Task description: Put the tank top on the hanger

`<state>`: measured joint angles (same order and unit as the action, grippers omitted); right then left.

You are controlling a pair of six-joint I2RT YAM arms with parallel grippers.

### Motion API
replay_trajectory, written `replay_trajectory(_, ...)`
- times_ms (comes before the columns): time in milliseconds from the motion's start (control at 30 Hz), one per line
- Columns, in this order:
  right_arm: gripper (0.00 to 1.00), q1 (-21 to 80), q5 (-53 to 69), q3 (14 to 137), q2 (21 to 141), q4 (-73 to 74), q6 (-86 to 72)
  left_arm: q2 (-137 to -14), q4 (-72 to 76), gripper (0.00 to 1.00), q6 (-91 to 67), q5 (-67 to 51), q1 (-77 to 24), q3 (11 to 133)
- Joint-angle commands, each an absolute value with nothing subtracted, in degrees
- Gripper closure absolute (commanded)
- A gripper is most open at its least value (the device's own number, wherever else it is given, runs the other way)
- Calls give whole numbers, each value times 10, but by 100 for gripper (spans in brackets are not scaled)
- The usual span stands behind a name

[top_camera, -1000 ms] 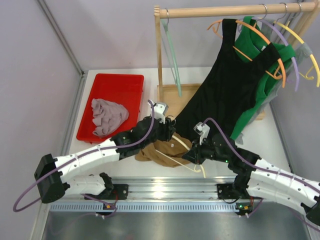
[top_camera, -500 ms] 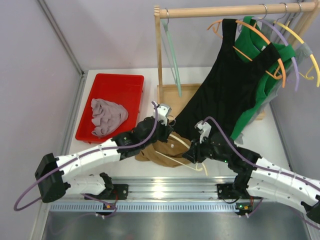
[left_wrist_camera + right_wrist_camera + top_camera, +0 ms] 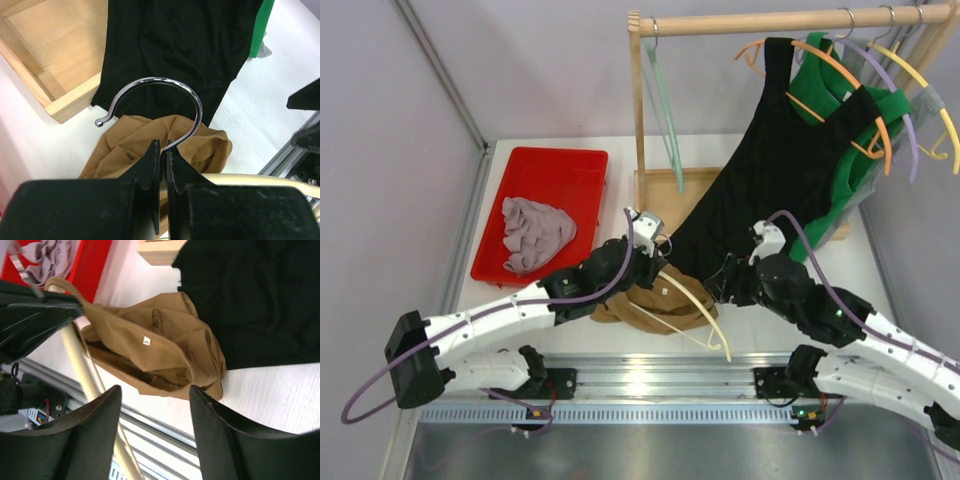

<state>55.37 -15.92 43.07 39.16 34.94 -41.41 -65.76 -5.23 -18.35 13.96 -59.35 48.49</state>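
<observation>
The tan-brown tank top point(image 3: 638, 308) hangs by one strap from the hanger between the arms, also in the left wrist view point(image 3: 125, 145) and the right wrist view point(image 3: 165, 345). The cream-white hanger point(image 3: 705, 312) slants over it, its metal hook point(image 3: 160, 85) curving up above the jaws. My left gripper point(image 3: 655, 268) is shut on the hanger at the base of the hook point(image 3: 164, 148). My right gripper point(image 3: 722, 286) hangs open just right of the top, nothing between its fingers point(image 3: 155, 400); the hanger's arm point(image 3: 82, 370) passes beside its left finger.
A large black garment point(image 3: 770, 170) hangs from the wooden rack point(image 3: 760, 22), its hem reaching the table behind the top. Green clothes and orange, yellow and purple hangers hang at right. A red tray point(image 3: 560, 165) holds a mauve-grey cloth point(image 3: 535, 232). The rack's wooden base point(image 3: 55, 60) stands close.
My left gripper has shut on the hanger at its hook. My right gripper has let go of the hanger, opened, and drawn back up and to the right. The hanger's long arm swung free.
</observation>
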Motion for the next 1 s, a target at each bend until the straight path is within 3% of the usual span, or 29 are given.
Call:
replay_trajectory(0,45,555,-212,451,424,424,-476,-623,-24,100,-158,147,-598,478)
replay_trajectory(33,53,555,-204,435,429,411,-481,-621,-23,100,-156,146,-599,477)
replay_trajectory(200,60,534,-136,396,461,359,-490,-611,-24,100,-144,146,-603,475)
replay_trajectory(633,53,516,-105,365,568,267,-500,-606,-18,100,-138,161,-615,472)
replay_trajectory(867,69,514,-108,347,590,257,-504,-599,-12,100,-137,177,-619,471)
replay_trajectory(900,79,513,-109,342,589,256,-504,-599,-10,100,-137,184,-620,468)
replay_trajectory(967,89,512,-110,337,581,258,-505,-594,-6,100,-138,195,-619,468)
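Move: The tank top's right end lies almost straight below the right hand, roughly 13 cm down and 1 cm to its left. The rest of the tank top spreads left from there, its middle some 14 cm left and 3 cm ahead. The hanger's middle is about 6 cm back, 6 cm left and 4 cm lower; the black garment's hem lies some 9 cm ahead, 2 cm right, on the table. From the left hand, that right end is about 12 cm right, 5 cm back and 14 cm below. The right hand, clear of the hanger, drops nearly straight down by some 12 cm onto the right end of the tank top, passing in front of the black garment's hem, while its wrist tips the fingers about 20 degrees further downward and the part-open fingers narrow late, nearly shut, to pinch the folded edge of the cloth. The left hand keeps the hanger gripped by the base of its hook above the tank top, easing only about a centimetre back and up with a slight upward tilt. ##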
